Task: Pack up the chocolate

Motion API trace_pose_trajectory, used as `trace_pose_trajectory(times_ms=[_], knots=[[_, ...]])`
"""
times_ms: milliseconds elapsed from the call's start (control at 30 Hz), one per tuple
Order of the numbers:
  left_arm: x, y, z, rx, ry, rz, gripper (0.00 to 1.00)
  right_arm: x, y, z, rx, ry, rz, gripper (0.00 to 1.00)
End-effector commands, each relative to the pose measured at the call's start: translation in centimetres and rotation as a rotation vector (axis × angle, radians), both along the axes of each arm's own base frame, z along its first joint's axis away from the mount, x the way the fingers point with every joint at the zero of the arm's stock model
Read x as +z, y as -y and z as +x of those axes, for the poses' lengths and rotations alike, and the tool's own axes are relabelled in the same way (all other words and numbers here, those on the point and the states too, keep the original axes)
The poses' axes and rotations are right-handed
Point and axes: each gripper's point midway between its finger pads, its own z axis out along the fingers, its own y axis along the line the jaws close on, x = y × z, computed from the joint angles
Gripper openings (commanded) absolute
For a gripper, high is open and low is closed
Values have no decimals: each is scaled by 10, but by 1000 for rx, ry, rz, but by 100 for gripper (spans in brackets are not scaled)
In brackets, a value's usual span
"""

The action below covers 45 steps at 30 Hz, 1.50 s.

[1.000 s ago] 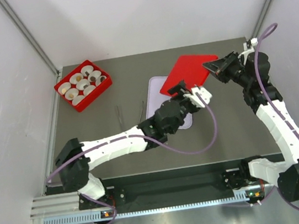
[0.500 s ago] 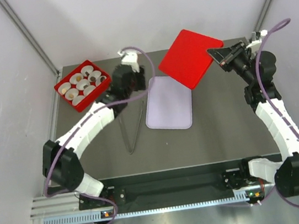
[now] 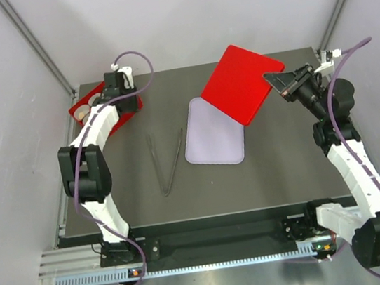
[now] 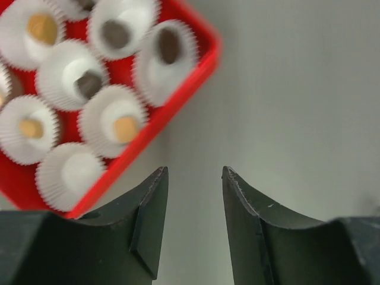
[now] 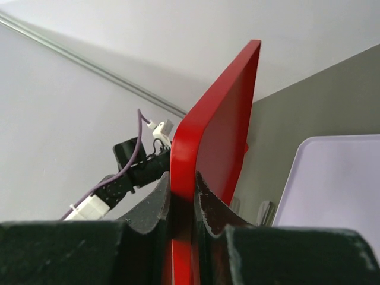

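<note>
The chocolate sits in white paper cups inside a red box (image 4: pixel 178 89) at the table's back left (image 3: pixel 74 113). Golden pieces (image 4: pixel 125 127) and dark pieces (image 4: pixel 168 45) show in the left wrist view. My left gripper (image 4: pixel 195 172) hangs over the box's near right side (image 3: pixel 114 96), above bare table just off the rim. It is open, with nothing between its fingers. My right gripper (image 5: pixel 183 184) is shut on the edge of a flat red lid (image 5: pixel 219 130), held tilted in the air at the back right (image 3: pixel 238 82).
A lilac tray (image 3: pixel 214 130) lies flat at the middle of the table, partly under the raised lid. Metal tweezers (image 3: pixel 166 161) lie left of it. Grey walls close in the left, right and back sides.
My left arm has swung from beside the lid at the centre over to the red box at back left, its jaws narrowing. The right gripper has lifted the lid a little.
</note>
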Motion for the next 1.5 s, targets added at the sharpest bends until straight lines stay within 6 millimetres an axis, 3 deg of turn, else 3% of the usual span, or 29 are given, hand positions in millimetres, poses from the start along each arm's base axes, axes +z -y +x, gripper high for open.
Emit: trace_pose_trajectory(times_ms=[0,133,167,367,467,633,767,833,1033,1167,1267,1300,1333,1467], knots=[[5,-24,8,-33,25,7,47,29,-12,-11,48,121,-4,0],[-7,-54,18,38,8,74,47,27,-18,-13,61,119,-29,0],[-18,-58,18,40,-21,79,46,27,-18,-13,61,118,-38,0],[-47,-68,18,40,-82,96,46,27,-21,-13,66,119,-47,0],[-52,-74,26,43,-68,131,46,27,-23,-15,71,122,-53,0],[-36,-66,38,22,0,90,46,26,-24,-17,70,122,-65,0],[-7,-61,43,14,82,68,47,22,-24,-15,69,114,-72,0],[-4,-64,46,20,97,83,48,21,-24,-13,70,108,-71,0],[-25,-70,52,4,46,111,48,20,-27,-11,68,107,-91,0],[-7,-54,53,-60,90,52,48,16,-27,-11,66,100,-106,0],[2,-55,53,-43,117,48,48,11,-27,-9,61,88,-102,0],[2,-57,53,-34,117,55,48,10,-26,-9,60,87,-100,0],[-2,-72,53,6,101,77,48,8,-26,-8,59,81,-100,0],[-38,-86,46,40,0,100,47,10,-27,-8,62,84,-101,0]])
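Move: From the empty left gripper, the red box with its chocolates centres about 9 cm left and 7 cm ahead, some 13 cm below. Its middle cup on the right side, with a tan chocolate, is 5 cm left and 4 cm ahead; the dark chocolate at its right corner is 1 cm left and 9 cm ahead. From the lid-holding right hand, the box is about 50 cm left, 23 ahead and 34 below; the lilac tray lies 11 left, 6 ahead. Bring the left gripper, fingers kept half open, about 6 cm left towards the box's right side while dipping 7 cm or so, tipping slightly down; then ease forward along that side while rising some 3 cm, levelling back. Keep the right hand's pinch on the red lid's edge and drift it slightly left and down, still above the tray. ##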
